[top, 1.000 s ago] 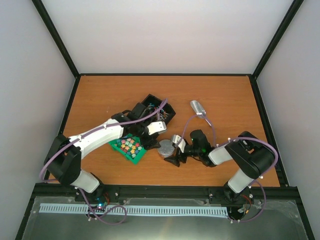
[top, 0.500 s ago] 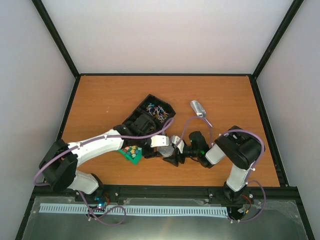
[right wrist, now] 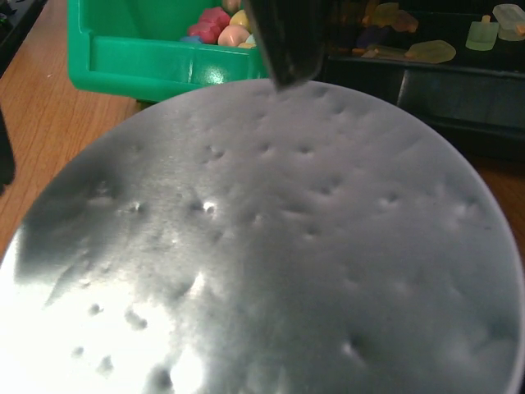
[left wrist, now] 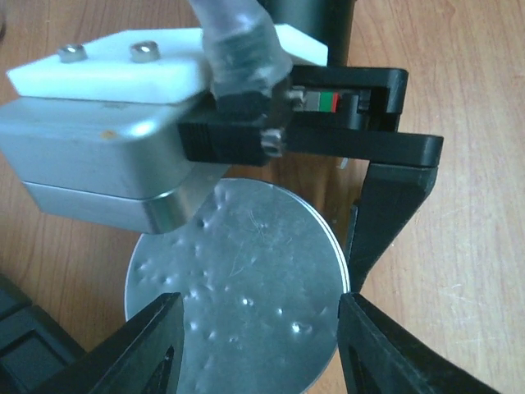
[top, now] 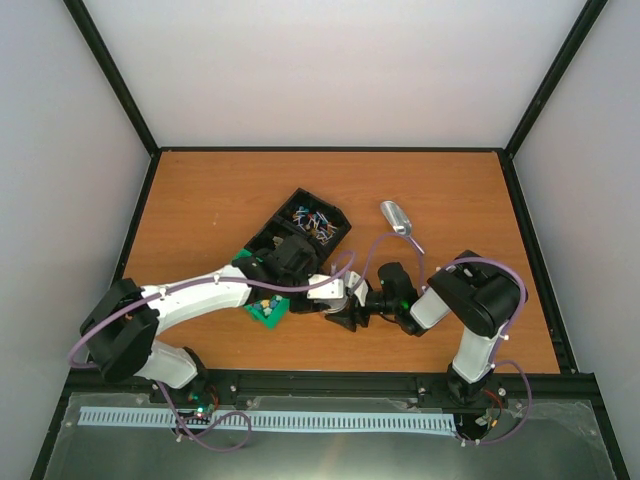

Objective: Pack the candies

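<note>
The candies (top: pixel 313 217) lie as small mixed-colour pieces in a black tray (top: pixel 342 232); some of them (right wrist: pixel 426 51) also show at the top of the right wrist view. A round dented metal tin (left wrist: pixel 246 279) sits mid-table and fills the right wrist view (right wrist: pixel 271 246). My left gripper (left wrist: pixel 260 300) hovers over the tin, jaws apart, one fingertip at its right rim and the other over its top. My right gripper (top: pixel 352 300) faces the tin from the right. One of its fingers (left wrist: pixel 385 213) stands at the rim, the other is hidden.
A green tray (top: pixel 265 312) of bright sweets lies partly under the left arm, its wall (right wrist: pixel 148 61) just behind the tin. A metal scoop (top: pixel 395 214) rests on the wood right of the black tray. Both arms meet at mid-table.
My left arm swung from over the black and green trays towards the right gripper and now covers the tin. Its jaws have narrowed. The black tray's candies are uncovered.
</note>
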### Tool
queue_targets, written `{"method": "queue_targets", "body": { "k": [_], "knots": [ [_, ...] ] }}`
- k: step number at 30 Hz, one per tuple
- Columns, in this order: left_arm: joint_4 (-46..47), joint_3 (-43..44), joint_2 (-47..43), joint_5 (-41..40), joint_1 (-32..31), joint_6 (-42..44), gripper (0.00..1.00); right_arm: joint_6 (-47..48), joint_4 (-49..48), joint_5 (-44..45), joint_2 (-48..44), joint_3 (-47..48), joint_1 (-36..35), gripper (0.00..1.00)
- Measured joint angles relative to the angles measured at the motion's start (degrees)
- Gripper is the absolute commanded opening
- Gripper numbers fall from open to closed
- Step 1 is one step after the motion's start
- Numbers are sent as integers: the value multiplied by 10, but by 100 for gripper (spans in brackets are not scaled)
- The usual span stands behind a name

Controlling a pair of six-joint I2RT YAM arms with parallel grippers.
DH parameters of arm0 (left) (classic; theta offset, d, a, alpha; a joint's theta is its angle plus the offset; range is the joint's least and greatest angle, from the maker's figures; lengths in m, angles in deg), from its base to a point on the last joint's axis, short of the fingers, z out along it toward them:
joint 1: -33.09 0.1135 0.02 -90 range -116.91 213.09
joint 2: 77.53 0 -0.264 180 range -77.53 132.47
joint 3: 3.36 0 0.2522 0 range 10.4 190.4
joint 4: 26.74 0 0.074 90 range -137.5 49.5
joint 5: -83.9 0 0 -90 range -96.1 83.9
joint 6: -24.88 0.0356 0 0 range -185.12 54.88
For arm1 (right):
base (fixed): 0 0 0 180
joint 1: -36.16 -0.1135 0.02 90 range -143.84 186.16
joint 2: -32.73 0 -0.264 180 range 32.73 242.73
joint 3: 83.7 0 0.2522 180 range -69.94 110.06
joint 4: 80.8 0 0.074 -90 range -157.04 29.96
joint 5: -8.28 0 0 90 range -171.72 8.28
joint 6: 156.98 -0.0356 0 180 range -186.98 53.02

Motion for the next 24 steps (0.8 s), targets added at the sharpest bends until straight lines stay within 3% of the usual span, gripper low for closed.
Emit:
{"method": "queue_targets", "body": {
  "k": [6,18,24],
  "knots": [
    [24,-31,0,-34,-26,26,52,0,-3,1,2,0,0,71],
    [87,-65,-3,-104,-61,69,25,12,-7,26,4,1,-5,60],
    [110,-88,-20,-118,-64,83,21,14,-6,32,4,2,-6,53]
  ]
}}
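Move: The jar's metal lid is just under my half-open left fingers, its middle about 3 cm down and only 1 cm ahead and 1 cm to the right. The green bin is about 17 cm left of the lid and level with it. The black bin is roughly 14 cm farther out than the lid and 8 cm to its left. My right hand already grips the jar's sides, with the lid centred about 4 cm above its grip. I sink my left hand about 2.5 cm onto the lid's near part while drawing back 1.5 cm, then ease forward about 1 cm at that height. I narrow the fingers to a small gap over the near rim, tips swinging some 15 degrees forward. My right hand keeps its grip on the jar and shifts barely forward. ##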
